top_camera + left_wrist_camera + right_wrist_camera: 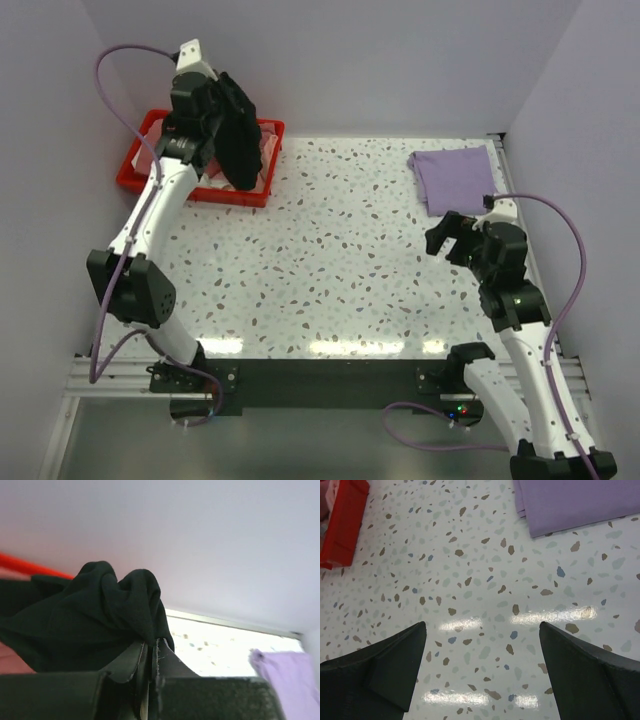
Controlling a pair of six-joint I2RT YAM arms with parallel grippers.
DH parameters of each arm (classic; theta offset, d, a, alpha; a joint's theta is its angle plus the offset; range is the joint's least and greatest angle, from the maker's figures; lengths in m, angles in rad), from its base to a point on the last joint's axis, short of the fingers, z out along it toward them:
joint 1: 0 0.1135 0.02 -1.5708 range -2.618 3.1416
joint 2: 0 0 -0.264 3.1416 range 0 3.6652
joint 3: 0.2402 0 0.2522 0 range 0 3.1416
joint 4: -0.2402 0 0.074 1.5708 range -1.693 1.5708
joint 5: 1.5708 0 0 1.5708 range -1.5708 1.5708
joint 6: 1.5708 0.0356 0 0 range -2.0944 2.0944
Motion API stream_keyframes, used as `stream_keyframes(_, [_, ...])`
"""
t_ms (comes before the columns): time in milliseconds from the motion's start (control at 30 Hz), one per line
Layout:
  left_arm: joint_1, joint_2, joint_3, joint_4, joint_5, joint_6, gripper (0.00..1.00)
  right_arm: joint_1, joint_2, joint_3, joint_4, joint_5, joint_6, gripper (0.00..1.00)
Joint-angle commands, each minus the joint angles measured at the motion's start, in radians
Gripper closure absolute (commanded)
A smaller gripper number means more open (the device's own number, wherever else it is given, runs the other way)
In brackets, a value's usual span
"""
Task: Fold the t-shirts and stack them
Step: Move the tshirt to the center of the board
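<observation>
My left gripper (222,100) is shut on the black t-shirt (238,135) and holds it bunched in the air over the red bin (270,130). In the left wrist view the black t-shirt (100,615) hangs from my closed gripper (150,645). A folded light purple t-shirt (455,178) lies at the table's far right; it also shows in the left wrist view (290,675) and the right wrist view (580,502). Pink cloth (272,148) shows in the bin. My right gripper (452,232) is open and empty above the bare table, near the purple shirt.
The red plastic bin sits at the far left corner; it also shows in the right wrist view (342,522). White walls close the table at the back and both sides. The speckled tabletop (330,260) lies between the arms.
</observation>
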Motion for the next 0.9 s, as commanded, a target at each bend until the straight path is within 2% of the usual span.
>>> stream_keyframes(0, [-0.105, -0.139, -0.014, 0.17, 0.105, 0.06, 1.0, 0.003, -0.032, -0.011, 0.033, -0.006, -0.005, 0.01])
stream_keyframes(100, [-0.173, -0.222, -0.062, 0.262, 0.188, 0.019, 1.0, 0.001, -0.033, -0.019, 0.048, -0.004, -0.004, 0.01])
stream_keyframes(233, [-0.321, -0.282, -0.071, 0.29, 0.231, 0.051, 1.0, 0.003, -0.022, -0.01, 0.037, 0.017, -0.005, 0.01])
stream_keyframes(333, [-0.398, -0.324, -0.098, 0.327, 0.326, 0.051, 1.0, 0.001, -0.024, -0.01, 0.034, 0.032, -0.002, 0.01])
stream_keyframes(533, [-0.466, -0.393, -0.181, 0.39, 0.484, -0.042, 1.0, 0.001, -0.059, -0.005, -0.013, 0.209, 0.039, 0.01])
stream_keyframes(600, [-0.492, -0.419, -0.213, 0.412, 0.523, -0.064, 1.0, 0.003, -0.076, 0.0, -0.038, 0.356, 0.074, 0.01])
stream_keyframes(633, [-0.501, -0.428, -0.251, 0.411, 0.521, -0.061, 1.0, 0.001, -0.082, 0.001, -0.05, 0.444, 0.088, 0.01])
stream_keyframes(700, [-0.516, -0.458, -0.307, 0.387, 0.482, -0.066, 1.0, 0.001, -0.108, -0.002, -0.082, 0.497, 0.124, 0.01])
stream_keyframes(733, [-0.518, -0.487, -0.397, 0.388, 0.459, -0.073, 1.0, 0.003, -0.114, -0.006, -0.084, 0.52, 0.127, 0.01])
stream_keyframes(867, [-0.516, -0.538, -0.675, 0.494, 0.309, -0.144, 1.0, 0.001, -0.134, -0.025, -0.056, 0.5, 0.119, 0.01])
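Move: My left hand already holds the black t-shirt, lifted over the far left. The board's center is about 20 cm back and 23 cm to the right, some 35 cm below. The red box lies about 2 cm farther ahead and 10 cm to the left, and the purple t-shirt on the board about 3 cm back and 61 cm to the right, both well below. From my right hand the center is about 8 cm ahead, 27 cm left and 22 cm below. My left hand keeps its pinch on the black t-shirt and sweeps it back and right, away from the red box to above the middle of the board, about 35 cm in all. It climbs some 16 cm on the way, then sinks again, while the wrist swings clockwise about 55 degrees and the fingertips tip upward. Late on, my open right hand shifts about 7 cm right, turning clockwise. ##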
